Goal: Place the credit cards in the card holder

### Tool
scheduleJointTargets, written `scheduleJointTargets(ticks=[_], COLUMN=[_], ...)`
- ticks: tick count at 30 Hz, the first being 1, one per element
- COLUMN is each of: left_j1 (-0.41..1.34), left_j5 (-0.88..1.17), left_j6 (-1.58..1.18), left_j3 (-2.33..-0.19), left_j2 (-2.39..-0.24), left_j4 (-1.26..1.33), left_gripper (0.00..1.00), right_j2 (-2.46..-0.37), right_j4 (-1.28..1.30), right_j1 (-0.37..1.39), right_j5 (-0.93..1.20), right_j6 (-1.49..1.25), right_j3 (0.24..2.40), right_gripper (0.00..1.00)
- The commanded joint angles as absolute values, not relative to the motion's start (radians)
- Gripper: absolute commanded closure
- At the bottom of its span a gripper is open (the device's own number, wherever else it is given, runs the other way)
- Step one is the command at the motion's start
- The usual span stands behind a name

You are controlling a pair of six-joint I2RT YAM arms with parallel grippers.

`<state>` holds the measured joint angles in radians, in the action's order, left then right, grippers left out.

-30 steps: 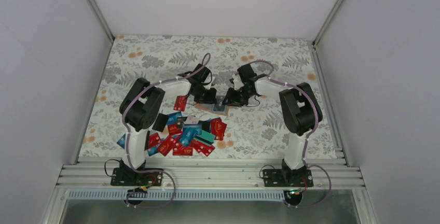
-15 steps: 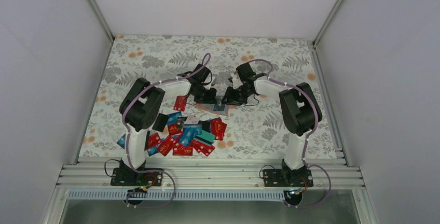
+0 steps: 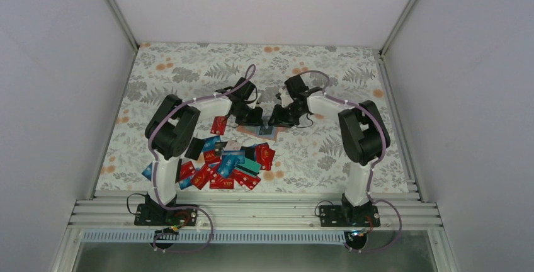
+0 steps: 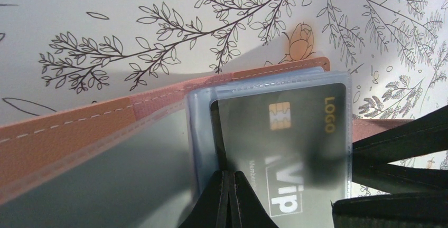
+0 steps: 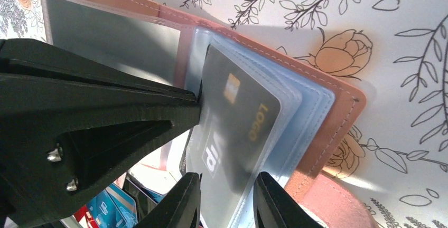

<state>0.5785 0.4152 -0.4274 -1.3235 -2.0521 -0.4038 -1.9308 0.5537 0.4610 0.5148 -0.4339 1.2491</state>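
The tan card holder [image 3: 269, 130] lies open on the floral table, its clear sleeves fanned out [image 5: 311, 98]. A black credit card [image 4: 296, 149] marked VIP and LOGO sits inside the top sleeve. My left gripper [image 4: 230, 178] is shut, its tip pressed on the card's left edge. My right gripper [image 5: 224, 201] has its fingers a little apart, closed round the sleeves' outer edge with the card between them. More credit cards [image 3: 227, 162], red, blue, teal and black, lie heaped near the left arm. One red card [image 3: 219, 124] lies apart beside the left gripper [image 3: 255, 118].
The two grippers meet tip to tip over the holder, the right gripper [image 3: 278, 119] just right of the left. Aluminium rails [image 3: 252, 212] run along the near edge, and white walls close in the table on three sides.
The right gripper has crept slightly left toward the left gripper. The left arm, the holder and the card heap have stayed put.
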Motion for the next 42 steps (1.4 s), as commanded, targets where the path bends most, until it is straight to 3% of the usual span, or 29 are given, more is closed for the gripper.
scheduleJointTargets(ticks=[1,26,42], left_j1=[0.594,0.591,0.486], left_j5=[0.394,0.372,0.254], left_j6=[-0.428,-0.437,-0.46], left_j3=[-1.305,-1.339,-1.22], left_j2=[-2.096,-2.049,-1.786], left_j4=[-0.423,-0.459,-0.484], left_gripper=[0.98,0.98,0.97], right_j2=[-1.924,-1.953,-2.023], right_j4=[0.57,0.633,0.666], right_j1=[0.487,0.557,0.574], right_j5=[0.505,0.465,0.478], right_j6=[-0.431,-0.448,-0.449], right_j3=[1.293,1.385,1.487], right_gripper=[0.72,0.72,0.72])
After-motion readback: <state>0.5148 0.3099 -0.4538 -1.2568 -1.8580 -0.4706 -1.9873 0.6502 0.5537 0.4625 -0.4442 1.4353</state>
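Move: The black VIP card's sleeve in the card holder has its free right edge at the right fingertips. Its middle lies about 3 cm left of the right hand, 1 cm back and 1 cm down; the holder's left half is some 9 cm left, 1 cm back and 2 cm down. From the left hand, that sleeve is about 3 cm to the right and 1 cm back, the holder's left half 4 cm left and 1 cm back, and the loose red card 14 cm left and 1 cm back. The VIP sleeve's free edge is carried by the partly open right fingers, which keep their gap, about 4 cm left and 2 cm up, over towards the holder's left half. The shut left fingers stay down by the spine at first, then lift off late and quickly, up and left about 5 cm each way. ##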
